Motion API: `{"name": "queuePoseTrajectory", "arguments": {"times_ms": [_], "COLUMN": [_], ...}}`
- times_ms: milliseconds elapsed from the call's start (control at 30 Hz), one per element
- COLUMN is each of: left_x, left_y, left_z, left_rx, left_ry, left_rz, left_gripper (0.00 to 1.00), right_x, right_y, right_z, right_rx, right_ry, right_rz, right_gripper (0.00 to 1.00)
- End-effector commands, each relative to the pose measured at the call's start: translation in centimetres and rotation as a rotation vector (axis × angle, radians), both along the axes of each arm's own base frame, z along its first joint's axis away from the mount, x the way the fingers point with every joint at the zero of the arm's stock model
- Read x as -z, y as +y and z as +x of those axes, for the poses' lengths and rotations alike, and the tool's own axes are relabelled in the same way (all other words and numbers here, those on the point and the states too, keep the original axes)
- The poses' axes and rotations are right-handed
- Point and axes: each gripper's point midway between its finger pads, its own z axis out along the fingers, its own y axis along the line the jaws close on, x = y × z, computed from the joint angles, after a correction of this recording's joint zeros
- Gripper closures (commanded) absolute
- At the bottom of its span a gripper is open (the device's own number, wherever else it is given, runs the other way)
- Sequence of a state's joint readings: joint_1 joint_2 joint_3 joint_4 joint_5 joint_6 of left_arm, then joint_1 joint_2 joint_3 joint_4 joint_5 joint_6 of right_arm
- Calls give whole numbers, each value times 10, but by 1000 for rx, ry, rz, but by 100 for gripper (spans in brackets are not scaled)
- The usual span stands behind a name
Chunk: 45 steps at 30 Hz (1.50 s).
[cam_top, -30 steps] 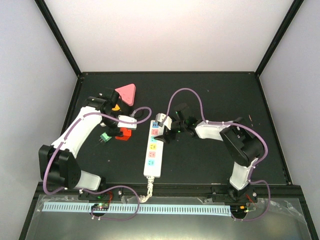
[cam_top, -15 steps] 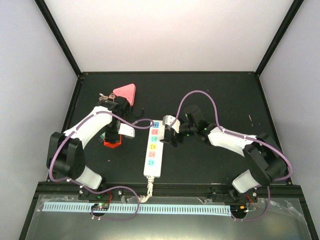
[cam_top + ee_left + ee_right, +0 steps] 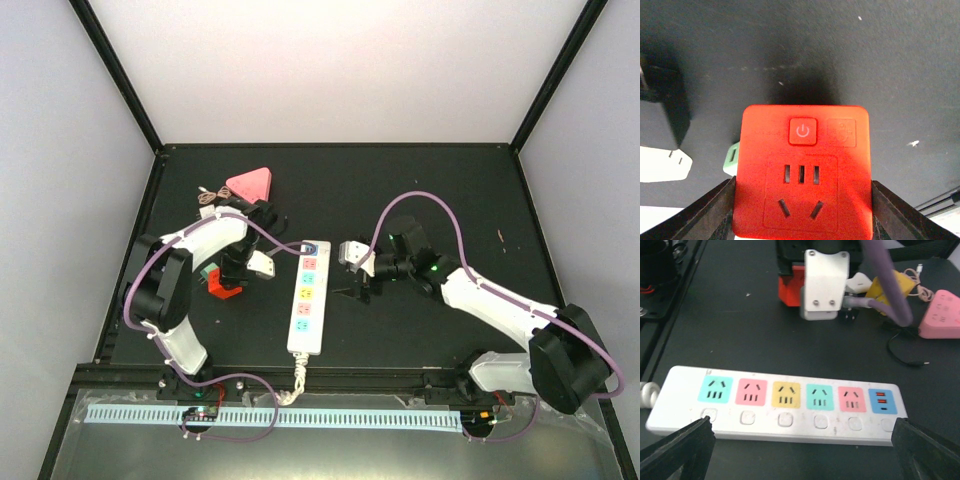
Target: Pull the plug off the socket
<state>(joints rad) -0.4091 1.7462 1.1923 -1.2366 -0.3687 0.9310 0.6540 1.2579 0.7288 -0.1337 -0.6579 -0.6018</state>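
Observation:
The socket (image 3: 307,300) is a long white power strip with pastel outlet faces, lying lengthwise mid-table; all its outlets (image 3: 780,415) are bare. The plug (image 3: 224,287) is a red cube with a power button and its own outlet face (image 3: 805,175), sitting left of the strip and apart from it. My left gripper (image 3: 802,210) is shut on the plug, a black finger (image 3: 705,215) pressed against each side. My right gripper (image 3: 352,275) hovers just right of the strip, open wide and holding nothing (image 3: 802,450).
A pink triangular power strip (image 3: 250,185) lies at the back left with loose cables. A pale green adapter (image 3: 731,160) and a black charger (image 3: 662,120) lie close by the plug. A thin black cable (image 3: 905,352) trails near the strip's far end.
My left gripper has carried the red plug leftward and nearer, away from the strip. My right gripper has drawn back to the right, off the strip's far end.

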Motion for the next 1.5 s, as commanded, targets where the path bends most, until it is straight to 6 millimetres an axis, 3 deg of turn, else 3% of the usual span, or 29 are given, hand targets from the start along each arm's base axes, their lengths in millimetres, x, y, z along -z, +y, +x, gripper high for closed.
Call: {"name": "queuePoseTrajectory", "arguments": {"times_ms": [0, 300, 433, 667, 833, 1067, 1467], "left_x": [-5, -17, -27, -66, -93, -136, -148], "left_y": [-15, -51, -67, -98, -96, -71, -53], "left_z": [14, 22, 30, 50, 63, 78, 74], "left_rx": [-52, -114, -151, -265, -402, -566, -604], "left_ry": [-36, -34, -65, -196, -285, -367, -457], "left_rz": [-23, -206, -290, -545, -713, -939, -987], "left_gripper": [38, 2, 1, 1, 1, 1, 1], "right_x": [-3, -2, -2, -8, -12, -11, 22], "right_y": [-6, -10, -9, -4, 5, 23, 71], "right_z": [-19, -35, -37, -34, -25, -22, -36], "right_rx": [-80, -148, -162, -188, -166, -167, -226], "right_ry": [24, 64, 71, 101, 126, 124, 124], "right_rz": [-16, -43, -47, -59, -72, -89, -265], "right_gripper": [1, 1, 1, 2, 3, 4, 5]}}
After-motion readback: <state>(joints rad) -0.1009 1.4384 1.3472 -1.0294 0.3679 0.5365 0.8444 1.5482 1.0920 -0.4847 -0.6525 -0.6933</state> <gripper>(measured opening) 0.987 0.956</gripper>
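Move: The red socket is still held in the left fingers. Its spot on the bare table lies about 3 cm ahead, 4 cm right and 4 cm below the left hand. The green plug is some 3 cm ahead and 3 cm left of that hand, the black charger 10 cm ahead and 1 cm right, and the white strip 21 cm right, 4 cm back. From the right hand, the strip's middle is 9 cm left, 2 cm back and 11 cm down; the red socket is 31 cm left, 2 cm ahead. Slide the left gripper low to the right and a little forward, opening it wide to let go of the red socket, then lift away about 13 cm while swinging the fingers roughly 65 degrees from left-down towards right and forward. Draw the open right gripper back some 3 cm, then bring it about 6 cm left over the white strip, turning slightly counter-clockwise. ##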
